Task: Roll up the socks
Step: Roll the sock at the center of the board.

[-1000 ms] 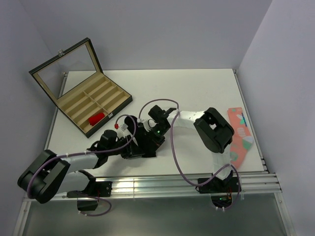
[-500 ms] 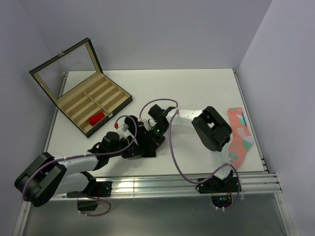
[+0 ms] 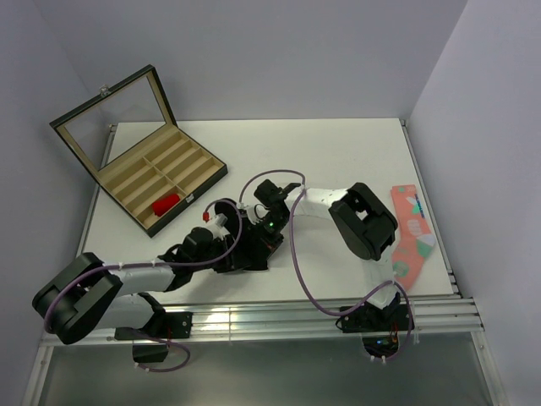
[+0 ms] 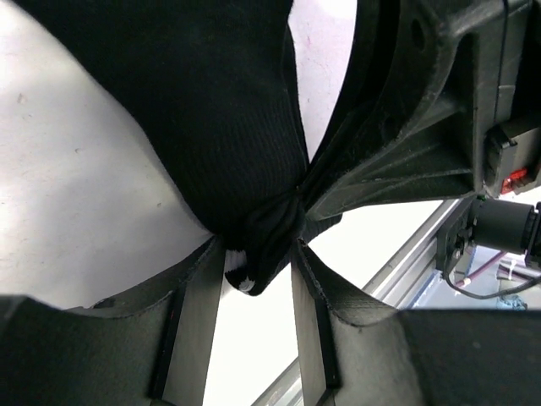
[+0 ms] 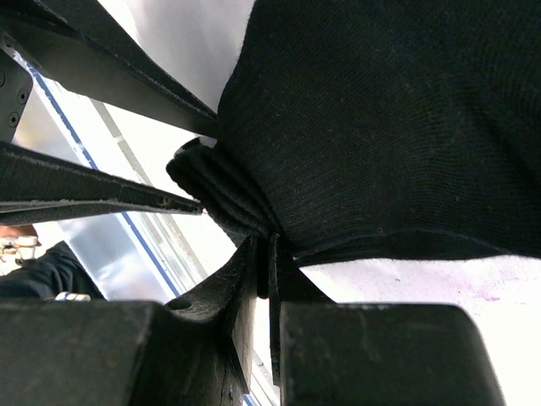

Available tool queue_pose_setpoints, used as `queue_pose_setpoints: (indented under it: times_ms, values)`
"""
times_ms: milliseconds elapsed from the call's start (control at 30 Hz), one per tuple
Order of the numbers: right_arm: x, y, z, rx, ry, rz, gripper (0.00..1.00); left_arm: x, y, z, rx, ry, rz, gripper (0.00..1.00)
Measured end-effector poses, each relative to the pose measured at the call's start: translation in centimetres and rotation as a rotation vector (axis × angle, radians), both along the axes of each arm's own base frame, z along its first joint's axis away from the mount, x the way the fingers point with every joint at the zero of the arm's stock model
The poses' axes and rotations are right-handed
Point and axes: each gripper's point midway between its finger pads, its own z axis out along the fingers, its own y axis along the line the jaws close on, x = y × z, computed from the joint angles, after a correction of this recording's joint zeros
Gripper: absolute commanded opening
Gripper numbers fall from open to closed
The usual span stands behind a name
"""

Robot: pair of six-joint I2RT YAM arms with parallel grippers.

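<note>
A black sock [image 4: 220, 110] lies on the white table, mostly hidden under both grippers in the top view. My right gripper [image 5: 272, 241] is shut on a fold of its fabric [image 5: 380, 110]. My left gripper [image 4: 258, 254] is closing on the bunched end, where a white stripe [image 4: 239, 275] shows, its fingertips on both sides. Both grippers meet near the table's front middle, the left [image 3: 230, 254] and the right [image 3: 256, 239]. The red sock [image 3: 166, 204] lies rolled in a compartment of the box.
An open black box [image 3: 208, 180] with beige compartments and a glass lid [image 3: 114, 110] stands at the back left. A salmon-pink sock [image 3: 410, 233] lies along the right edge. The metal rail [image 3: 279, 317] runs along the front.
The left arm has shifted slightly, its wrist edging closer to the right gripper. The right gripper stays pinched on the black sock.
</note>
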Motion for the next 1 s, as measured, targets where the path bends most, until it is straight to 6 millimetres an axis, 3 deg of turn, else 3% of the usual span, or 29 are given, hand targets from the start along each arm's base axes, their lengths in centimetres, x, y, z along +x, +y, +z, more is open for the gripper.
queue_pose_setpoints:
  times_ms: [267,533,767,1000]
  values:
    - [0.0,0.0,0.0,0.000,0.000,0.000,0.05,0.8,0.1,-0.4,0.031,0.009,0.041,0.28]
    - [0.0,0.0,0.0,-0.002,0.001,0.000,0.07,1.0,-0.2,-0.6,0.041,0.026,0.048,0.01]
    - [0.6,-1.1,0.6,-0.013,-0.078,-0.027,0.32,1.3,-1.1,-0.7,0.038,0.051,0.023,0.00]
    - [3.6,-3.5,4.0,0.045,-0.275,-0.128,0.38,0.8,-2.1,-0.6,0.035,0.112,-0.024,0.00]
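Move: The black sock's folded cuff sits just at the left hand's half-open fingertips, its middle about 2 cm to their right and 1 cm lower. From there, the toe lies some 15 cm ahead and 5 cm left, and the red rolled sock in the box about 15 cm ahead and 21 cm left. The right hand still pinches the fold, whose middle is about 2 cm to its left at nearly the same height. Left fingers pinch the cuff fold and ease 2 cm right; right hand then lets go, rising 4 cm forward-right. ##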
